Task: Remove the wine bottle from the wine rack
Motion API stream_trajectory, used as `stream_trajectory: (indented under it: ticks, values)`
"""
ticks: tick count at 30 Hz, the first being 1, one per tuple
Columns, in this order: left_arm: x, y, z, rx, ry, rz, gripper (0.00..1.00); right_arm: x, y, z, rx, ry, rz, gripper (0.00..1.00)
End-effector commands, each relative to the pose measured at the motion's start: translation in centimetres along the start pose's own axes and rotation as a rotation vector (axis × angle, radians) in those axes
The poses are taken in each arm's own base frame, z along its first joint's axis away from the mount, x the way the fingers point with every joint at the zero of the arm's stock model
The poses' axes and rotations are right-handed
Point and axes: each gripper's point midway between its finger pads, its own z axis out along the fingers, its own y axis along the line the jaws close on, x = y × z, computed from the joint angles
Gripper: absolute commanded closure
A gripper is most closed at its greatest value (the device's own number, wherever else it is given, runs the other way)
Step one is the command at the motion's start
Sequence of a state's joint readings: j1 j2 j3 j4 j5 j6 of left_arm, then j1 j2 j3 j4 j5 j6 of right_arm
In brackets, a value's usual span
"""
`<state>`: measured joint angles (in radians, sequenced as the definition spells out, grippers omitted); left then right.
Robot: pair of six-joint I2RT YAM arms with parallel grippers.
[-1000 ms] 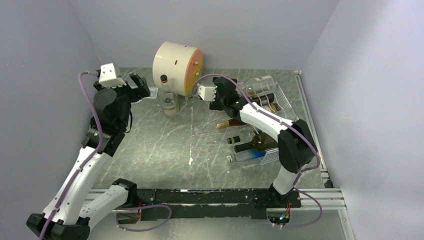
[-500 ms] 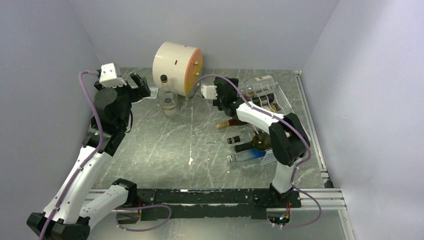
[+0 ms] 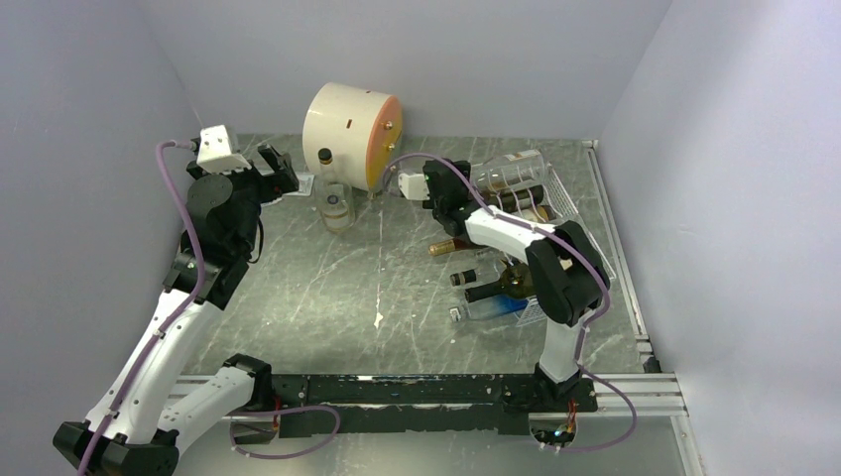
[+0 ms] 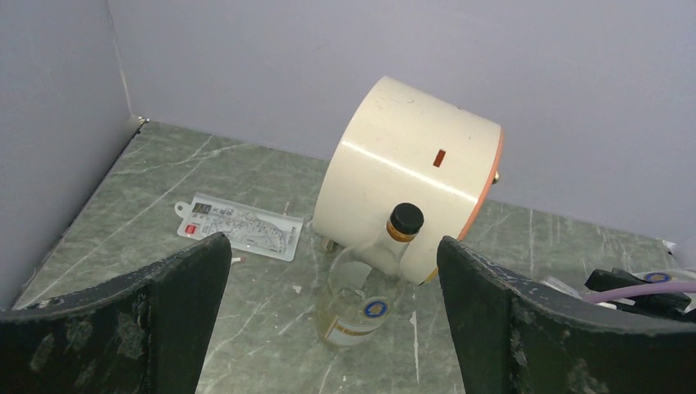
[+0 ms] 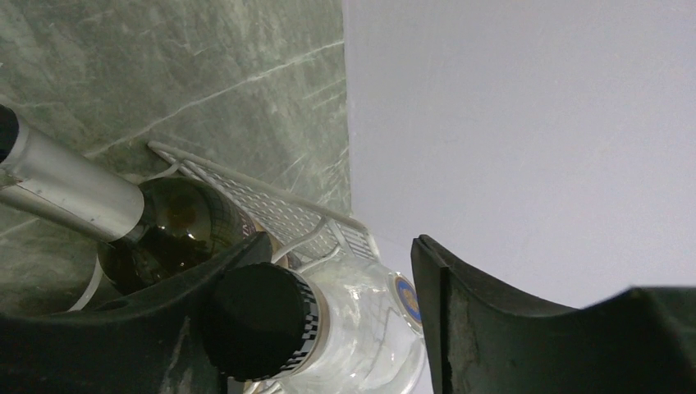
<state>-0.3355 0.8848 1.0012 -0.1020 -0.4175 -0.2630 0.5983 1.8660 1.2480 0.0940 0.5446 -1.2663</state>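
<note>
The white wire wine rack (image 3: pixel 566 201) stands at the right and holds several lying bottles. A clear glass bottle (image 3: pixel 510 169) with a black cap lies on its top row, at the far end. My right gripper (image 3: pixel 458 187) is open, with its fingers on either side of that bottle's cap. In the right wrist view the cap (image 5: pixel 258 320) lies between the open fingers of the gripper (image 5: pixel 336 324), close to the left one, and a dark bottle with a silver foil neck (image 5: pixel 168 222) lies below. My left gripper (image 3: pixel 281 171) is open and empty at the far left.
A cream drum with an orange face (image 3: pixel 349 121) stands at the back. A small clear bottle (image 3: pixel 335 194) stands upright in front of it, ahead of my left gripper (image 4: pixel 332 328). A white card (image 4: pixel 238 220) lies flat beside it. Dark bottles (image 3: pixel 499 287) fill the rack's lower rows.
My right gripper has moved in a little toward the clear bottle's cap, and the right arm's elbow has swung left. The left arm has not moved.
</note>
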Motion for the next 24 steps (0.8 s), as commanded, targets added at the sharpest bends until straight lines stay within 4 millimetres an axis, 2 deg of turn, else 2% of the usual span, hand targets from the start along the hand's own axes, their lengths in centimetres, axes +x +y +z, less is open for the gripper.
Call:
stream_trajectory:
  ticks: [1, 10, 21, 24]
  values:
    - [-1.9, -0.6, -0.2, 0.019, -0.033, -0.027, 0.01, -0.3, -1.5, -1.0, 0.063, -0.010, 0.018, 0.37]
    - [-1.9, -0.4, -0.2, 0.012, -0.033, -0.027, 0.01, -0.3, -3.8, -3.0, 0.126, -0.004, 0.072, 0.60]
    - [-1.8, -0.6, -0.1, 0.015, -0.027, -0.030, 0.01, 0.4, -8.0, -7.3, 0.196, -0.040, 0.321, 0.77]
    - [-1.8, -0.6, -0.1, 0.018, -0.024, -0.031, 0.01, 0.9, -9.1, -8.4, 0.234, -0.050, 0.384, 0.86]
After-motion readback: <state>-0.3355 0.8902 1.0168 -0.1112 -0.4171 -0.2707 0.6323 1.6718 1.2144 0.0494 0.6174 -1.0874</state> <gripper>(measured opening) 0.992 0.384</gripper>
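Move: The right hand straddles the neck end of the clear wine bottle lying on top of the rack; the bottle's middle is about 8 cm to the hand's right, 2 cm ahead and a centimetre lower. The dark wine bottle beside it lies some 6 cm right, 6 cm back and 6 cm below the hand. A clear bottle already standing is roughly 29 cm left, 3 cm back and a few centimetres lower. From the left hand the clear wine bottle is about 45 cm right, 15 cm ahead and 20 cm below. The right hand's part-closed fingers shut the rest of the way and pinch the neck of the clear wine bottle just behind its black cap, while the hand eases back about 1 cm. Then it lifts the neck up and away from the rack, some 7 cm in all and speeding up, drawing back another 2 cm, with its left side rolling up by roughly 10 degrees. ##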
